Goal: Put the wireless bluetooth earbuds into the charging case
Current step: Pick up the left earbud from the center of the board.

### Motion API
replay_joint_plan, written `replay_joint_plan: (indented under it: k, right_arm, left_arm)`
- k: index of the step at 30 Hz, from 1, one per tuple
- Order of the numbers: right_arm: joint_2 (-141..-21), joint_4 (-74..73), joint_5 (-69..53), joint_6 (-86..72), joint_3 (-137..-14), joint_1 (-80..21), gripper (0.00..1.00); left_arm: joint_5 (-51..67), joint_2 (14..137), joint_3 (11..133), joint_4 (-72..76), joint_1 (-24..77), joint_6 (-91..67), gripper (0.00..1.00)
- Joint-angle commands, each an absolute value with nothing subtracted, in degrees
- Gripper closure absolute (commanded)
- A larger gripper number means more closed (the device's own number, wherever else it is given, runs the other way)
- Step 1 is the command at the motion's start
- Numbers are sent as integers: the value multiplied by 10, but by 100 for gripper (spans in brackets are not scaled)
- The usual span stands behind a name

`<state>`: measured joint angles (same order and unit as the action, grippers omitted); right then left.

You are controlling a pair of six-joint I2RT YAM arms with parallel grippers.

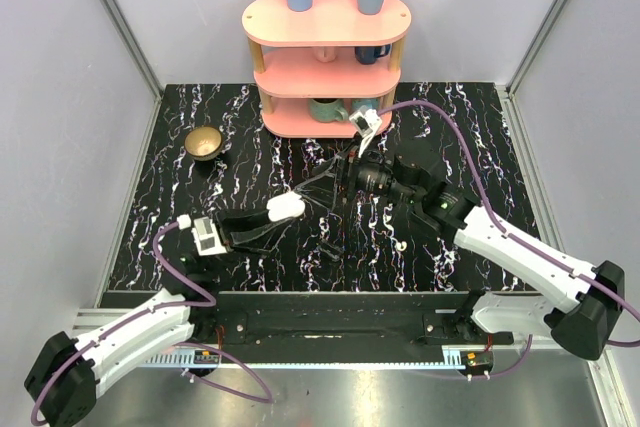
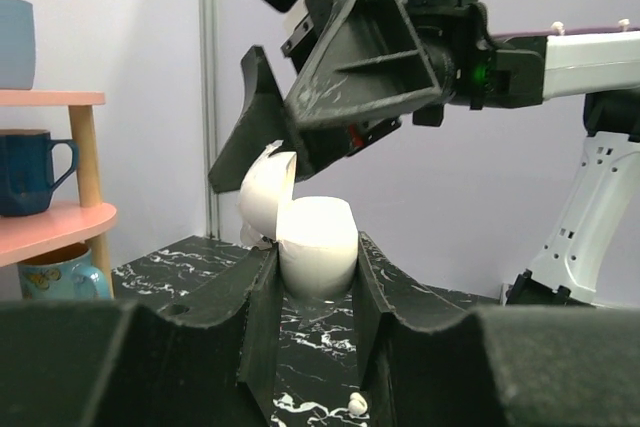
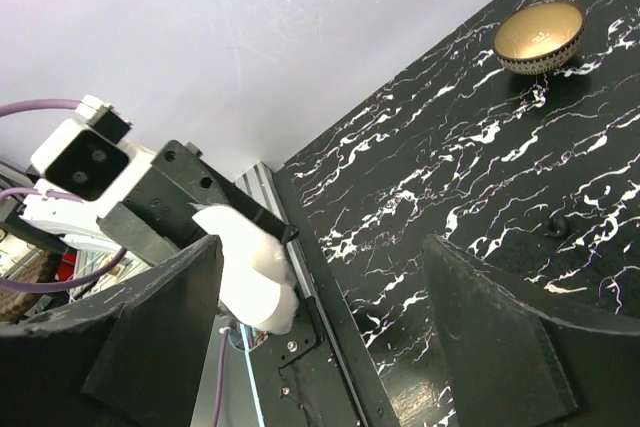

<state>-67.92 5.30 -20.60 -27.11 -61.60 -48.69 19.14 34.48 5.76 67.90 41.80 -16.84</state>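
Observation:
My left gripper (image 1: 278,213) is shut on the charging case (image 1: 286,207), a white oval held a little above the marble. In the left wrist view the case (image 2: 316,245) sits between my fingers with its lid (image 2: 266,190) tipped open to the left. One white earbud (image 2: 355,405) lies on the table under the left fingers. A small white speck (image 1: 399,244) near the right arm may be the other earbud. My right gripper (image 1: 318,190) hovers open just right of and above the case. In the right wrist view the case (image 3: 245,267) lies beside its left finger (image 3: 150,337), and nothing is between the jaws.
A pink three-tier shelf (image 1: 325,57) with blue cups and mugs stands at the back centre. A small golden bowl (image 1: 205,142) sits at the back left and also shows in the right wrist view (image 3: 540,35). The black rail (image 1: 320,312) runs along the near edge.

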Motion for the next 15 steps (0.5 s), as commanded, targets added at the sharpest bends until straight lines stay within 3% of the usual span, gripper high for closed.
replay_joint_plan:
  k: [1, 9, 12, 15]
  right_arm:
    - [-644, 83, -194, -272, -630, -484, 12]
    - [-576, 48, -94, -263, -598, -483, 6]
    - [-571, -57, 28, -264, -596, -474, 6]
    - [-571, -137, 71, -309, -558, -418, 11]
  left_arm:
    - [156, 342, 44, 729, 421, -156, 100]
    - [126, 321, 25, 717, 420, -135, 100]
    - [126, 302, 28, 700, 421, -129, 100]
    - [127, 284, 34, 676, 420, -122, 100]
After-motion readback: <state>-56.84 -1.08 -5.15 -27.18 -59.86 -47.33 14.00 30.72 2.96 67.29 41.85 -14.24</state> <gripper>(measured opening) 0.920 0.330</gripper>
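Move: Far below the open right hand, the left earbud lies roughly 34 cm down, 7 cm to the left and about level with it fore and aft. The open charging case is only some 4 cm left and 3 cm back, slightly lower. On the board, a small black piece sits about 8 cm beyond the earbud, and a grey piece some 4 cm right of the hand and 3 cm back. From the left hand, the earbud is about 6 cm ahead, 1 cm left and 31 cm down. Swinging clear of the opened case, the right hand goes about 6 cm to the right, first rising some 4 cm, then dipping slightly and edging forward at the end, as the wrist turns clockwise roughly 15 degrees with the fingers still wide open. The left hand keeps its pinch on the case, drifting a little left and dipping before it comes partly back up. ##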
